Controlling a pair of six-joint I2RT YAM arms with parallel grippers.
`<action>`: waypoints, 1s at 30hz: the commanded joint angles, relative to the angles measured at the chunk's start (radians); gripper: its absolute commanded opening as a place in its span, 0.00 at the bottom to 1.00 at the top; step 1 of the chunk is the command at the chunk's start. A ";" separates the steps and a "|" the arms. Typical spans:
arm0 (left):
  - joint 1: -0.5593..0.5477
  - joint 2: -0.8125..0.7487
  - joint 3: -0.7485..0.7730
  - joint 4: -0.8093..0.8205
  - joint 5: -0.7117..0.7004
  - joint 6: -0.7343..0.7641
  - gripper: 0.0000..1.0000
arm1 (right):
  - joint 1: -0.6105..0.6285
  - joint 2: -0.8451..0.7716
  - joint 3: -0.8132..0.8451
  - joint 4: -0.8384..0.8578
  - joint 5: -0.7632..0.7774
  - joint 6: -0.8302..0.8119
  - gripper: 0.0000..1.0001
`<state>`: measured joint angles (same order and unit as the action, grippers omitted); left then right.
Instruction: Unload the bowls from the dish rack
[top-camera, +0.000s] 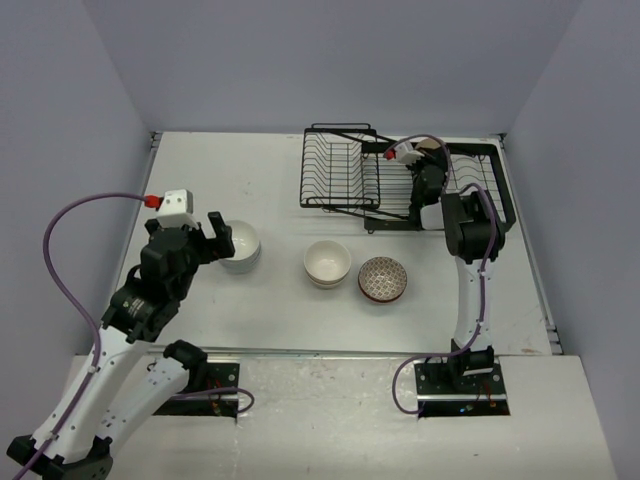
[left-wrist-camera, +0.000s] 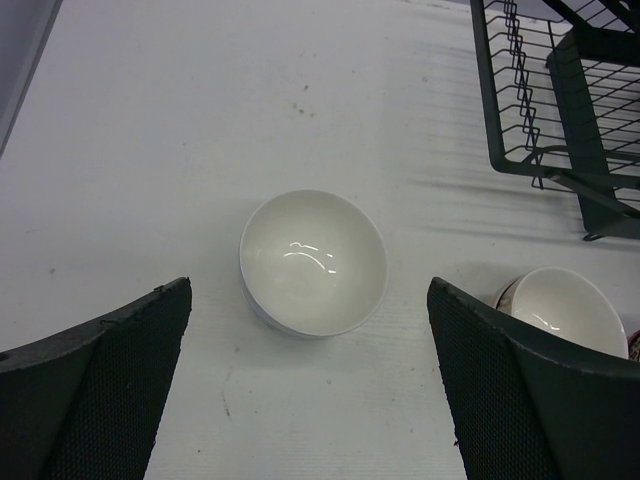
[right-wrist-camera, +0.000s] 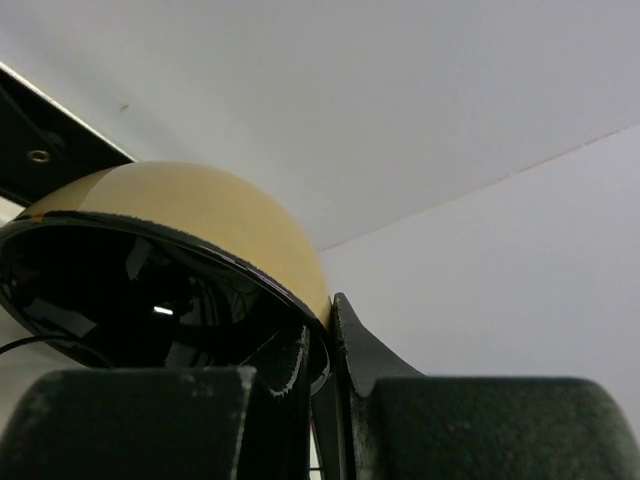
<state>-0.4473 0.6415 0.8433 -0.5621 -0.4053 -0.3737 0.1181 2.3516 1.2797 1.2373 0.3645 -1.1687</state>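
Note:
My right gripper (right-wrist-camera: 328, 345) is shut on the rim of a bowl (right-wrist-camera: 200, 205) that is tan outside and glossy black inside, one finger inside and one outside. From above, that gripper (top-camera: 424, 163) and the tan bowl (top-camera: 431, 147) are over the flat tray part of the black wire dish rack (top-camera: 340, 175). My left gripper (left-wrist-camera: 310, 385) is open, its fingers (left-wrist-camera: 100, 390) wide apart well above and away from a white bowl (left-wrist-camera: 313, 262) that stands upright on the table. From above, the left gripper (top-camera: 215, 235) is beside this white bowl (top-camera: 241, 247).
A cream bowl stack (top-camera: 327, 263) and a reddish-brown patterned bowl (top-camera: 383, 279) stand on the table in front of the rack. The left wrist view shows the cream bowl (left-wrist-camera: 565, 310) at right and the rack's corner (left-wrist-camera: 560, 120) at upper right. Grey walls enclose the table.

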 joint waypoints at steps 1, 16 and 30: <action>-0.005 0.000 -0.006 0.044 -0.018 0.015 1.00 | -0.011 -0.021 0.084 0.407 0.109 0.033 0.00; -0.005 0.004 -0.007 0.048 -0.013 0.015 1.00 | -0.021 -0.179 0.090 0.119 0.267 0.386 0.00; -0.005 0.049 0.109 0.027 0.173 -0.036 1.00 | -0.026 -0.512 0.412 -1.395 -0.033 1.272 0.00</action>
<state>-0.4477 0.6777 0.8715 -0.5659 -0.3271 -0.3817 0.0902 1.9671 1.5764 0.2592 0.4850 -0.2035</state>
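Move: The black-lined bowl is already pinched by its rim in the right hand, still standing in the rack; its middle lies about 3 cm ahead, 5 cm left and 3 cm below. The rack's right section centres some 8 cm back, 2 cm left and 9 cm below; the wire basket is roughly 32 cm left and 3 cm back, 8 cm below. From the idle left hand the held bowl is about 38 cm ahead, 62 cm right and 15 cm below. Keeping its pinch on the rim of the black-lined bowl, the right hand first slides some 4.5 cm to the right while easing upward a little and turning about 10 degrees clockwise. It then climbs faster up out of the rack, to about 11 cm above its start, swinging back left by nearly as much as it went right, while the wrist rolls some 50 degrees so that its left side comes up and carries the bowl round with it. ##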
